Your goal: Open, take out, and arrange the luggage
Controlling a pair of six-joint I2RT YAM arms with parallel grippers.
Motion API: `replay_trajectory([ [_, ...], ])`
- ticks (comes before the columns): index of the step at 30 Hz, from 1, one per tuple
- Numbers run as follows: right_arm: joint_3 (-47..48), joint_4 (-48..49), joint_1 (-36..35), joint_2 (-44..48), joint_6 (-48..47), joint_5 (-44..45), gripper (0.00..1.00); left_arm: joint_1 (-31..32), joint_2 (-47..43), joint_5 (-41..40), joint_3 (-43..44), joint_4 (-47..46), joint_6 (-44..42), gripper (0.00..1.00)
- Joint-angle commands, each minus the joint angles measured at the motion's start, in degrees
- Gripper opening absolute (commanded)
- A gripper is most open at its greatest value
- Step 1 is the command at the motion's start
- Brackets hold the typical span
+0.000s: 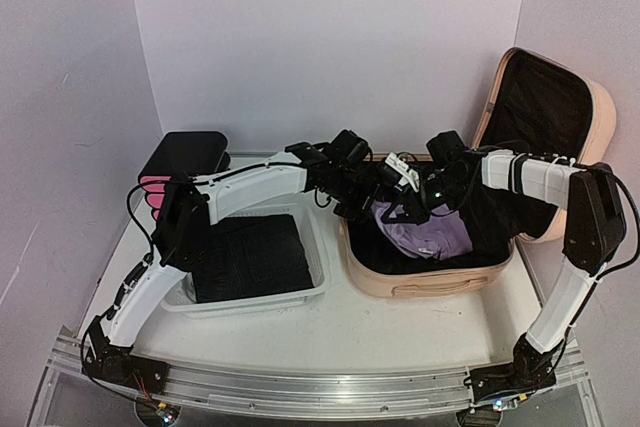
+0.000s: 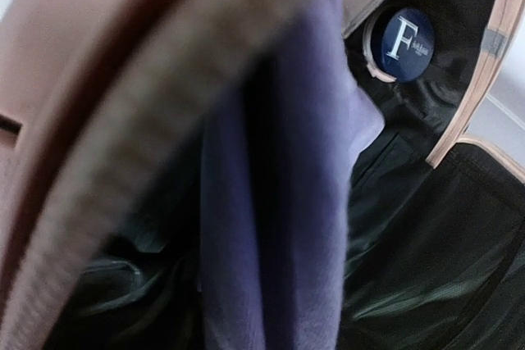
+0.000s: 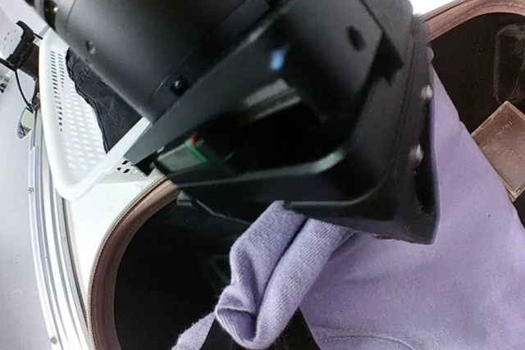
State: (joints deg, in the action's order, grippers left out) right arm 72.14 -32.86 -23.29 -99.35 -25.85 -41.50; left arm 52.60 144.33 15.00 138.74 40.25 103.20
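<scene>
The luggage [image 1: 440, 282], a peach-pink hard-shell case, lies open at the right with its lid [image 1: 545, 107] standing up behind. A purple garment [image 1: 432, 235] lies in its black-lined shell. Both grippers meet over the garment's left end. My left gripper [image 1: 378, 197] has its fingers hidden, but in the left wrist view the purple garment [image 2: 303, 202] runs straight into them. In the right wrist view the garment [image 3: 459, 235] bunches up under the left wrist's black body [image 3: 246, 63]. My right gripper [image 1: 412, 209] is shut on the same cloth, which is raised a little.
A white mesh basket [image 1: 318, 247] holding a folded black cloth [image 1: 250, 257] stands left of the case. A black-and-pink drawer box [image 1: 180, 162] sits behind the basket. A round blue badge [image 2: 402, 44] marked F lies on the lining. White walls close in the back and sides.
</scene>
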Motion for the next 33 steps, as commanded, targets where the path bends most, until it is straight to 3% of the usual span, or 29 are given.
replay_trajectory([
  [1, 1.5, 0.3, -1.0, 3.5, -1.3, 0.4, 0.00, 0.4, -1.5, 1.3, 2.2, 0.4, -0.6, 0.34],
  [9, 1.7, -3.3, -1.9, 4.5, -1.7, 3.2, 0.03, 1.1, -3.6, 1.6, 2.2, 0.1, -3.0, 0.02],
  [13, 2.2, -6.4, -1.9, 6.0, -1.1, 3.3, 0.22, 1.4, -7.2, -0.2, -0.1, 0.1, -6.7, 0.00],
  [18, 1.1, -6.9, -1.9, 11.7, 3.2, 4.7, 0.58, 2.6, -11.7, -3.1, -3.0, 0.1, -13.5, 0.00],
  [24, 1.8, -6.6, -1.9, 18.6, 11.8, 19.1, 0.95, 3.3, -19.0, -7.5, -10.1, 0.1, -21.9, 0.00],
  [28, 3.0, -7.3, -1.9, 21.2, 13.9, 25.6, 0.98, 3.4, -24.0, -8.4, -16.3, 0.1, -26.5, 0.00],
  [33, 3.3, -7.8, -1.9, 23.8, 14.3, 25.6, 0.98, 3.4, -30.3, -8.2, -23.9, -0.1, -32.1, 0.00],
])
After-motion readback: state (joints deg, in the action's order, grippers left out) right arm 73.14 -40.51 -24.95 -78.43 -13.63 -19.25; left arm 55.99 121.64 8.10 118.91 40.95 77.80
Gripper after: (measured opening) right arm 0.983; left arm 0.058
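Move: The purple garment's bunched upper edge is already between the left fingers, which are partly closed. Its middle lies in the suitcase, some 13 cm to their right, 2 cm back and 6 cm lower. The blue tin is about 12 cm ahead, 9 cm right and 8 cm down, and the white basket some 26 cm left, 6 cm back and 8 cm down. The right hand still pinches the cloth, whose middle lies roughly 6 cm right, 2 cm back and 6 cm below it. The left fingers shut on the purple garment's bunched edge beside the right gripper, and only then does the right hand open wide and let go, rising about 10 cm and drawing off to the right as it turns clockwise. Keeping its pinch, the left hand eases back, then lifts the edge nearly 9 cm while swinging back and left, its wrist rotating some 25 degrees. ##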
